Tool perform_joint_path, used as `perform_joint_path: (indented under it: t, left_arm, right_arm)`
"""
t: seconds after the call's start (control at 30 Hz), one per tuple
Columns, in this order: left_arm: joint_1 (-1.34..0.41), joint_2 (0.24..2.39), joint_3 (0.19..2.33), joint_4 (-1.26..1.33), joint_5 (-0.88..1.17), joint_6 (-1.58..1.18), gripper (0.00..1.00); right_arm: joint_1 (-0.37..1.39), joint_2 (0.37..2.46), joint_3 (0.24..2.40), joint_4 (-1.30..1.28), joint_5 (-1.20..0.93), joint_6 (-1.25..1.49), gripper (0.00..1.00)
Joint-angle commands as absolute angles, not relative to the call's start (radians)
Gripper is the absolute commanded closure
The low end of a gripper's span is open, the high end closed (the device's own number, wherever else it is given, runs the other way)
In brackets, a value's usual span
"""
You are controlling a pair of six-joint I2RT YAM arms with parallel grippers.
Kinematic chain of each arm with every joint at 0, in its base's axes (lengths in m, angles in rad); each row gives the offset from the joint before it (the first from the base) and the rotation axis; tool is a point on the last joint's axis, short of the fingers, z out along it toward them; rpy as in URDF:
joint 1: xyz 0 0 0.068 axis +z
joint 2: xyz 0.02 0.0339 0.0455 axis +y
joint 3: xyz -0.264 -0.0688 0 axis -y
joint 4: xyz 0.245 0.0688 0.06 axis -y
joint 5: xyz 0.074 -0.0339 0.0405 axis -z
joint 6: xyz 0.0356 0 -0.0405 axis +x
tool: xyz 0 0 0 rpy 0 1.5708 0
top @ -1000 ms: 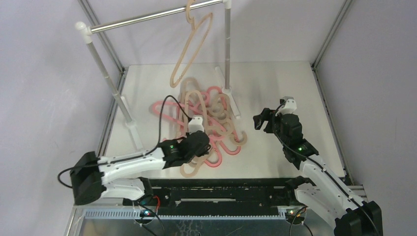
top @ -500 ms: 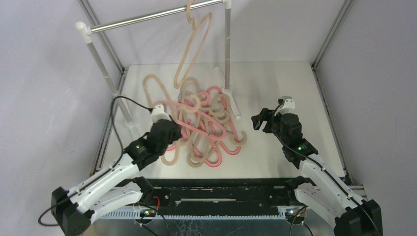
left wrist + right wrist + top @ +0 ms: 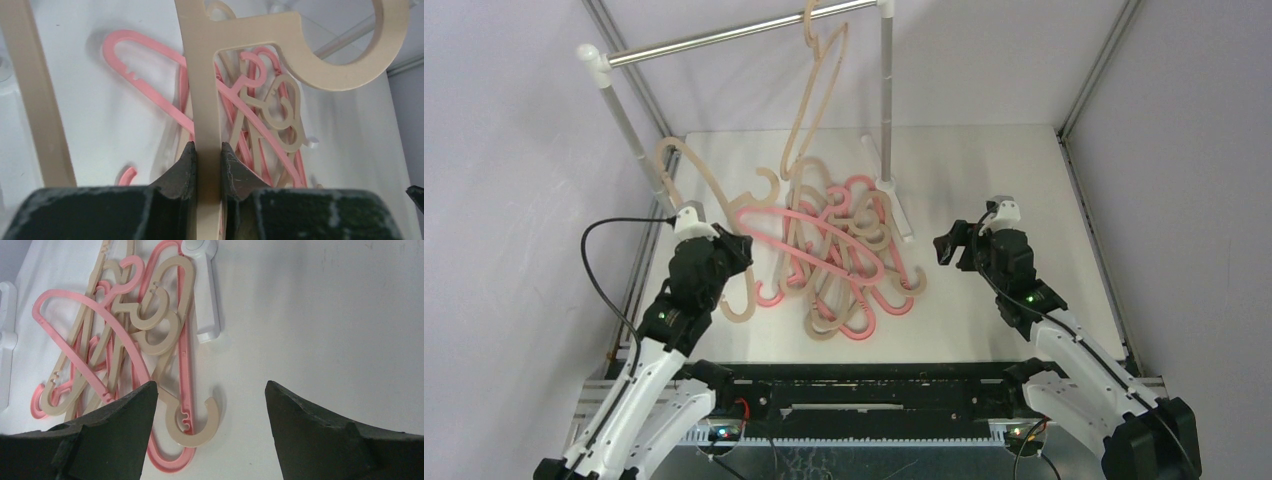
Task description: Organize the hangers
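A tangled pile of pink and beige hangers [image 3: 844, 255] lies on the white table in the top view. One beige hanger [image 3: 816, 95] hangs by its hook from the silver rail [image 3: 724, 37]. My left gripper [image 3: 716, 250] is shut on the hook side of another beige hanger [image 3: 205, 75], held up left of the pile. That hanger's hook [image 3: 345, 70] points right in the left wrist view. My right gripper [image 3: 946, 248] stands open and empty to the right of the pile. In the right wrist view it [image 3: 211, 386] hovers over a beige hook [image 3: 196, 425].
The rail stands on white posts with feet [image 3: 896, 215] on the table; one foot [image 3: 204, 295] lies beside the pile. Grey walls and metal frame bars close in the table on three sides.
My left arm has swung from the pile's near side to the left, carrying the beige hanger out and up. The right arm has stayed put.
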State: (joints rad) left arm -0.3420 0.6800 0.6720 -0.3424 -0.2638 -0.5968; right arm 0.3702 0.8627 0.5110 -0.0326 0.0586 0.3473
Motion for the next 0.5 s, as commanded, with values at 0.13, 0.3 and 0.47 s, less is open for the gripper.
perform_joint_path:
  t: [0.13, 0.3, 0.47]
  left_arm:
    - [-0.316, 0.787, 0.908, -0.2, -0.181, -0.566, 1.0]
    - [-0.275, 0.827, 0.984, -0.167, -0.155, -0.576, 1.0]
    - [-0.268, 0.873, 1.035, -0.072, -0.082, -0.601, 1.0]
  right_arm:
    - [0.377, 0.87, 0.511, 0.018, 0.085, 0.353, 0.13]
    - [0.376, 0.897, 0.511, 0.032, 0.081, 0.352, 0.13]
    - [0.374, 0.909, 0.512, 0.034, 0.089, 0.348, 0.13]
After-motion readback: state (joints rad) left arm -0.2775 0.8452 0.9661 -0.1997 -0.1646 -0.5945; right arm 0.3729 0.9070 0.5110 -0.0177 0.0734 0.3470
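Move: The left hand already holds a beige hanger, its hook standing off to the right; the rack's rail runs about 13 cm ahead, a couple of centimetres right and some 23 cm above. On it the hanging hanger is roughly 16 cm ahead, 11 right and 9 above the hand; the pile's top pink hanger lies about 8 ahead, 9 right and 20 below. From the idle right hand that rail spot is about 11 cm ahead, 34 left, 29 above. Still pinching the beige hanger by one arm, just below where the hook branches off, the left hand carries it up towards the rail, starting forward as well as up and then climbing faster. It rises some 12 cm and goes about 4 forward, the wrist tipping the fingers upward by roughly 15 degrees. ##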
